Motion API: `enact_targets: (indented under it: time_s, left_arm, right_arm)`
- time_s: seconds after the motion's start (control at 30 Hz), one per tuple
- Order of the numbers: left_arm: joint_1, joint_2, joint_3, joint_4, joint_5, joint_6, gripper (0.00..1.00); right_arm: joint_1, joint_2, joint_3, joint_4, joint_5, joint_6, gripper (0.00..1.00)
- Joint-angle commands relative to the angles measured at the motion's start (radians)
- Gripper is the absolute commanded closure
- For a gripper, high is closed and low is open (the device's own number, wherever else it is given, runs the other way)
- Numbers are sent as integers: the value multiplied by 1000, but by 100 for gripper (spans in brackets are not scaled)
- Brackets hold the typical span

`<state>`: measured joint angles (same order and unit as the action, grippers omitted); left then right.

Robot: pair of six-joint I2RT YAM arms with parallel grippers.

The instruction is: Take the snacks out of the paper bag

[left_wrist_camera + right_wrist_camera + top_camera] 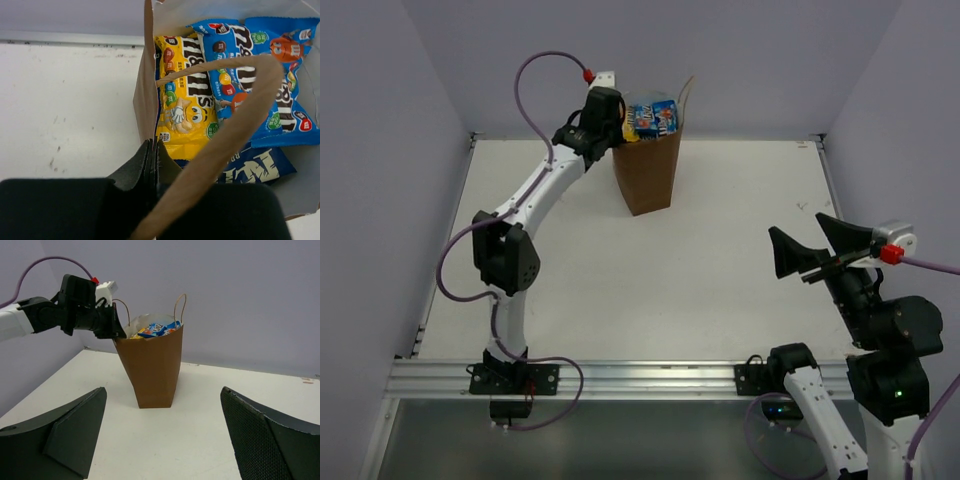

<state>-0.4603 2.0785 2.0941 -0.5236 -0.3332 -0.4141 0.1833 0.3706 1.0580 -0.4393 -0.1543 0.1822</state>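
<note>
The brown paper bag (647,172) stands upright at the back middle of the table, also in the right wrist view (151,365). Snacks fill its open top: a yellow candy pack (186,102), blue candy packs (265,75) and a dark blue bag (255,167), seen from above as blue and yellow packets (653,117). My left gripper (152,150) is shut on the bag's left wall at the rim (620,135); a loop handle (235,125) crosses in front. My right gripper (812,245) is open and empty, well to the bag's right, high over the table.
White table (670,290) with purple walls on three sides. A metal rail (620,378) runs along the near edge with both arm bases. The left arm's purple cable (535,100) loops above the bag's left side.
</note>
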Motion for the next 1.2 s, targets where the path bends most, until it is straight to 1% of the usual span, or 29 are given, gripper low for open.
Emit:
enact_targets:
  time_s: [0.0,0.13,0.17,0.2,0.23,0.27,0.3,0.37,0.43,0.5,0.57,0.6,0.67,0.7,0.73,0.77,0.8,0.87,0.9,0.93,0.97,1.0,1.07,1.1,1.17]
  left_arm:
    - [3,-219,-92,-47,75,66,100]
    - [3,-380,-273,-64,152,138,100]
    - [3,-444,-343,-68,175,179,100]
    - [3,-480,-377,-75,218,201,100]
    - [3,-547,-416,-79,236,221,100]
    - [5,-579,-455,-85,252,256,100]
    - [3,-613,-527,-93,270,273,100]
    - [5,-711,-594,-122,273,316,100]
    - [3,-773,-675,-150,287,346,100]
    - [3,-865,-722,-153,316,388,100]
    - [3,-949,-798,-119,326,432,100]
    - [3,-975,-824,-96,315,457,100]
    - [3,-1024,-882,-32,304,509,100]
    - [3,-1034,-894,-10,289,526,100]
    - [5,-1038,-911,25,281,541,100]
    - [3,-1041,-916,40,278,581,100]
    - [3,-1043,-927,62,272,601,100]
    - [3,-1045,-959,138,257,645,100]
    - [3,-1045,-967,164,253,662,100]
    - [3,-1043,-976,228,247,678,100]
    - [5,-1043,-996,259,243,720,100]
    - [3,-1042,-999,289,240,742,100]
    - [5,-1029,-990,361,227,779,100]
    - [5,-1023,-985,385,229,793,100]
    - [5,-1000,-947,424,227,811,100]
  right_arm:
    - [4,42,25,-3,-54,-3,1]
    - [4,80,43,-21,-106,-4,1]
    - [2,88,46,-25,-113,-6,1]
    - [2,100,49,-26,-119,-7,1]
    - [4,108,53,-26,-140,-9,1]
    - [4,114,53,-21,-155,-10,1]
    - [4,122,57,-21,-168,-7,1]
    - [2,158,68,-27,-198,-3,1]
    - [4,201,82,-30,-215,8,1]
    - [8,232,94,-29,-243,19,1]
    - [48,286,105,-27,-245,22,1]
    - [74,307,120,-27,-204,20,1]
    - [212,373,138,-26,-121,5,1]
    - [270,401,164,-27,-20,-19,1]
    - [382,434,183,-29,19,-29,1]
    - [428,506,204,-39,44,-35,1]
    - [505,546,256,-45,59,-42,1]
    - [580,623,304,-44,123,-46,1]
    - [617,696,353,-36,148,-59,1]
    - [683,732,378,-33,200,-67,1]
    - [711,767,404,-33,219,-72,1]
    - [744,837,469,-41,232,-72,1]
    - [760,905,561,-65,268,-38,1]
    - [765,971,588,-78,262,-39,1]
    - [768,1028,655,-111,253,-44,1]
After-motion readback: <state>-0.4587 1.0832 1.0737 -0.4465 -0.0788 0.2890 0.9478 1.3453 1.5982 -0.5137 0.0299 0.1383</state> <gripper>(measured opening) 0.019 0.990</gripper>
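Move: The left hand already pinches the paper bag's left rim; open mid-table, where it is headed, lies about 22 cm back, 5 left and 25 below. The blue M&M's packs are some 9 cm right, 4 ahead and 3 below it, the yellow pack 4 right, 4 ahead. From the right hand the blue packs lie roughly 41 cm ahead, 19 left, 20 below, the yellow one 5 cm left of them. Left draws its pinched rim about 26 cm back, finally easing forward; open right swings 27 cm left towards snacks. ##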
